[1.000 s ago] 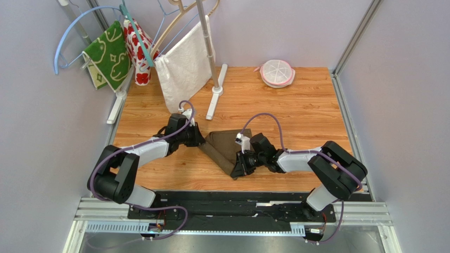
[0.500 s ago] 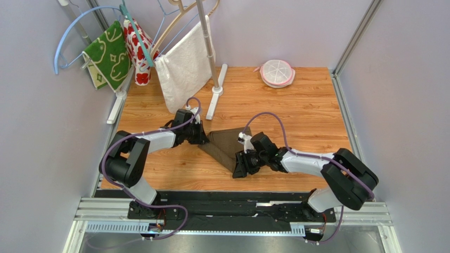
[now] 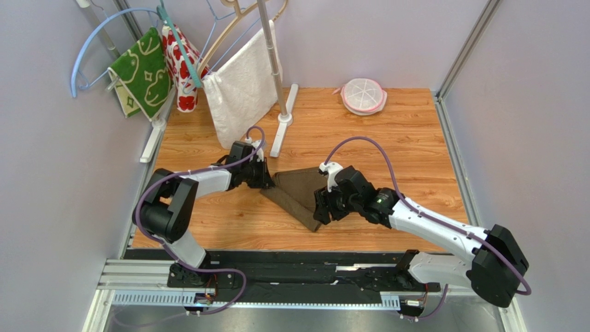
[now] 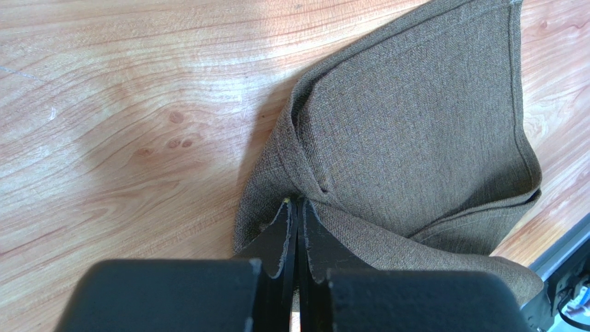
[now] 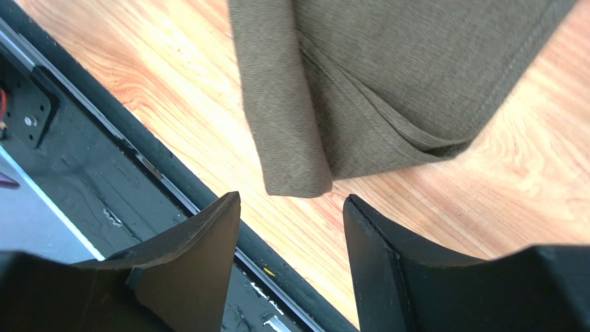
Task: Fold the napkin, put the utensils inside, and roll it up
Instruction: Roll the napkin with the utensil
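The dark brown napkin [image 3: 298, 190] lies folded in a rough triangle in the middle of the wooden table. My left gripper [image 3: 269, 182] is at its left corner, shut on a pinch of the napkin [image 4: 415, 138], which bunches at the fingertips [image 4: 298, 202]. My right gripper [image 3: 320, 213] hovers open just past the napkin's near corner [image 5: 298, 183], with nothing between its fingers [image 5: 208, 235]. In the right wrist view the napkin [image 5: 388, 83] shows layered folded edges. The utensils are out of view.
At the back left stands a hanger rack [image 3: 280, 104] with a green cloth [image 3: 145, 72], a red-and-white cloth [image 3: 181, 69] and a white towel [image 3: 242, 86]. A pink-rimmed round mesh bag sits at the back. A black rail [image 5: 173, 187] runs along the table's near edge.
My right gripper opened, let go of the napkin's near corner and drew slightly away. My left gripper stayed shut on the napkin's left corner.
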`<state>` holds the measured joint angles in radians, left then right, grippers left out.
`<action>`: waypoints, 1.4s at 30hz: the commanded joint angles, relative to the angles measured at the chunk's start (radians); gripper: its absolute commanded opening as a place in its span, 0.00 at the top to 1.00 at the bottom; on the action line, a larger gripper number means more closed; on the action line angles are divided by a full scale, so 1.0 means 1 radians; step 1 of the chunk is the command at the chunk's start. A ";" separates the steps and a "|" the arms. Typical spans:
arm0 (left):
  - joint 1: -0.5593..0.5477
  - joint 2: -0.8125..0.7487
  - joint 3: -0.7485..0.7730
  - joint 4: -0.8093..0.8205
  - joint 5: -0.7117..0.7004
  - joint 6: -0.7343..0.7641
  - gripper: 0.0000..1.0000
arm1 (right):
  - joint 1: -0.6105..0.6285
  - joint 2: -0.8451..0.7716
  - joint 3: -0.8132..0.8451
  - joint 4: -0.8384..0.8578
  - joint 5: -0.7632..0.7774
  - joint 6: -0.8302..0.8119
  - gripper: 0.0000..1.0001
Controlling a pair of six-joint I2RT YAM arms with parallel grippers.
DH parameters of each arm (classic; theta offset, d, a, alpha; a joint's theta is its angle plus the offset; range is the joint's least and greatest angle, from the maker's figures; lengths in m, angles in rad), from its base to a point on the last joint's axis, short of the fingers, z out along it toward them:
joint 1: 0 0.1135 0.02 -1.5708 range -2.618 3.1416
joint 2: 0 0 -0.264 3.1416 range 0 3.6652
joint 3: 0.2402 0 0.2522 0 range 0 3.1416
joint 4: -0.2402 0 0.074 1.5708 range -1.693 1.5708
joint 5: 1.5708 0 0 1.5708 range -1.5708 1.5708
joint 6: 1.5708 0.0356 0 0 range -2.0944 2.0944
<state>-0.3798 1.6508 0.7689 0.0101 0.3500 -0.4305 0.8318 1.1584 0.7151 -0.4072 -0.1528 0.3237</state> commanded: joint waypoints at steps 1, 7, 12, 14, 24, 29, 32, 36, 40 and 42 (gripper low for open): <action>0.001 0.044 0.006 -0.067 -0.034 0.045 1.00 | 0.053 0.001 0.029 0.017 0.114 -0.054 0.39; 0.001 0.060 0.015 -0.068 -0.022 0.039 1.00 | 0.056 0.099 0.015 0.094 0.117 -0.058 0.46; 0.001 0.066 0.021 -0.071 -0.020 0.038 1.00 | 0.056 0.155 -0.009 0.140 0.107 -0.055 0.59; 0.001 0.069 0.023 -0.073 -0.020 0.038 1.00 | 0.056 0.159 -0.016 0.148 0.091 -0.048 0.67; 0.001 0.078 0.024 -0.081 -0.029 0.032 1.00 | 0.047 0.184 -0.051 0.140 0.006 0.138 1.00; 0.001 0.078 0.023 -0.088 -0.032 0.038 1.00 | 0.007 0.173 -0.127 0.202 -0.047 0.254 1.00; 0.001 0.081 0.021 -0.090 -0.034 0.038 1.00 | -0.028 0.173 -0.173 0.255 -0.083 0.313 1.00; 0.001 0.081 0.021 -0.088 -0.032 0.036 1.00 | -0.065 0.135 -0.209 0.361 -0.188 0.403 1.00; 0.001 0.081 0.023 -0.091 -0.034 0.038 1.00 | -0.065 0.113 -0.212 0.398 -0.221 0.484 1.00; 0.001 0.084 0.024 -0.094 -0.034 0.038 1.00 | -0.065 0.116 -0.223 0.458 -0.246 0.535 1.00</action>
<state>-0.3790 1.6863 0.8021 0.0006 0.3813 -0.4290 0.7666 1.3014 0.5076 -0.0685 -0.3183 0.7258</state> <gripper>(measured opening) 0.009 0.014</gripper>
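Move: The near end of the rolled napkin lies about 2 cm left of the open right hand, 1 cm back and 8 cm below. From that hand, the napkin's loose flap is 13 cm ahead and 5 cm left, also 8 cm down. From the left hand, which still grips the far end of the roll, the near end is about 14 cm back and 12 cm right, 1 cm lower. Right hand sinks some 6 cm, shuts on the roll's near end, then lifts slightly while the left keeps its pinch. ##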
